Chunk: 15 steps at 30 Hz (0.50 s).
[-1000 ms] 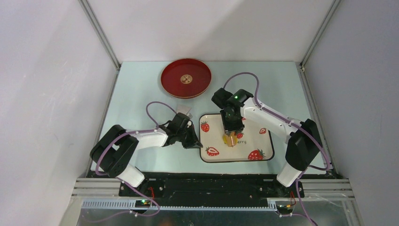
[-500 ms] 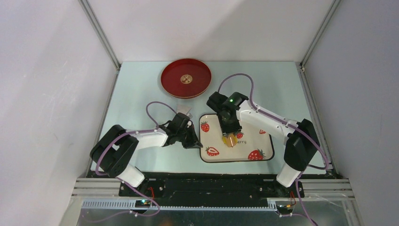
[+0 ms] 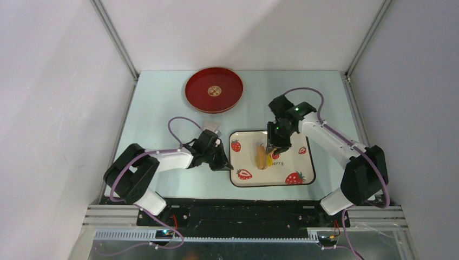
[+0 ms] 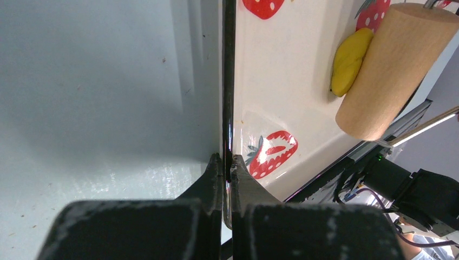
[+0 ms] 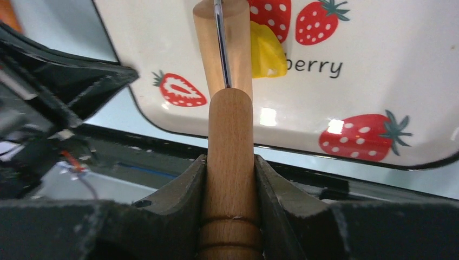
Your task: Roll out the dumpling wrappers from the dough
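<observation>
A yellow lump of dough (image 3: 269,160) (image 4: 349,62) (image 5: 266,51) lies near the middle of the strawberry tray (image 3: 303,169). The drum of a wooden roller (image 3: 261,157) (image 4: 395,70) (image 5: 224,43) lies right beside the lump, on its left side and touching it. My right gripper (image 3: 274,145) (image 5: 230,162) is shut on the roller's wooden handle. My left gripper (image 3: 226,162) (image 4: 227,162) is shut on the tray's thin left rim (image 4: 228,81). No dumpling wrappers are in view.
A round red plate (image 3: 214,90) sits at the back left of the pale table. A small clear object (image 3: 211,128) lies just behind my left wrist. The black frame rail (image 3: 243,208) runs along the near edge.
My right arm has swung to the right and the roller has tilted, its drum now lying left of the dough. The left gripper has kept its hold on the tray rim.
</observation>
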Available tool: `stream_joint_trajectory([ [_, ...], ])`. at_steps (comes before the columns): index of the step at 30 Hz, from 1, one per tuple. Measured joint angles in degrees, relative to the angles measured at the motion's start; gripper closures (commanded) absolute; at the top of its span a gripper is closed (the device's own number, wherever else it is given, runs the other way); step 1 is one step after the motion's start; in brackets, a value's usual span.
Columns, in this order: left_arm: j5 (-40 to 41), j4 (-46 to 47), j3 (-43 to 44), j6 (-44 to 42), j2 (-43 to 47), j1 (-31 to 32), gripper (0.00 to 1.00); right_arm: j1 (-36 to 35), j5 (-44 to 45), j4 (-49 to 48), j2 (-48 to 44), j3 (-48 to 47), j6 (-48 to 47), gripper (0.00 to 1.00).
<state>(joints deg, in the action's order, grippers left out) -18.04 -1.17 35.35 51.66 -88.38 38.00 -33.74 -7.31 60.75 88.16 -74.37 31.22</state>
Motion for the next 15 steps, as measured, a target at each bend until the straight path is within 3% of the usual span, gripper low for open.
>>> stream_joint_trajectory([
  [8,0.00,0.00,0.00,0.00,0.00,0.00,1.00,9.88,-13.75,-3.02,-6.01,1.42,-0.42,1.00],
  [15,0.00,0.00,0.00,0.00,0.00,0.00,1.00,10.01,-14.29,-2.75,-10.16,1.09,-0.59,1.00],
])
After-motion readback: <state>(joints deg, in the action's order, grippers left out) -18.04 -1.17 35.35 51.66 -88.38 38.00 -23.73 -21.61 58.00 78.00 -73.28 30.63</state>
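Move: The right hand holds the roller by its handle, the wooden cylinder some 9 cm below the hand and 3 cm left. The yellow dough lies about 12 cm below this hand, 2 cm to its left, level forward, on the strawberry tray centred beneath. The scraper is around 12 cm ahead and 21 cm left. From the left hand, still gripping the tray's rim, the dough is 12 cm right and 2 cm ahead. The right hand raises the roller about 6 cm away from the dough, swinging its cylinder leftward some 15 degrees. ##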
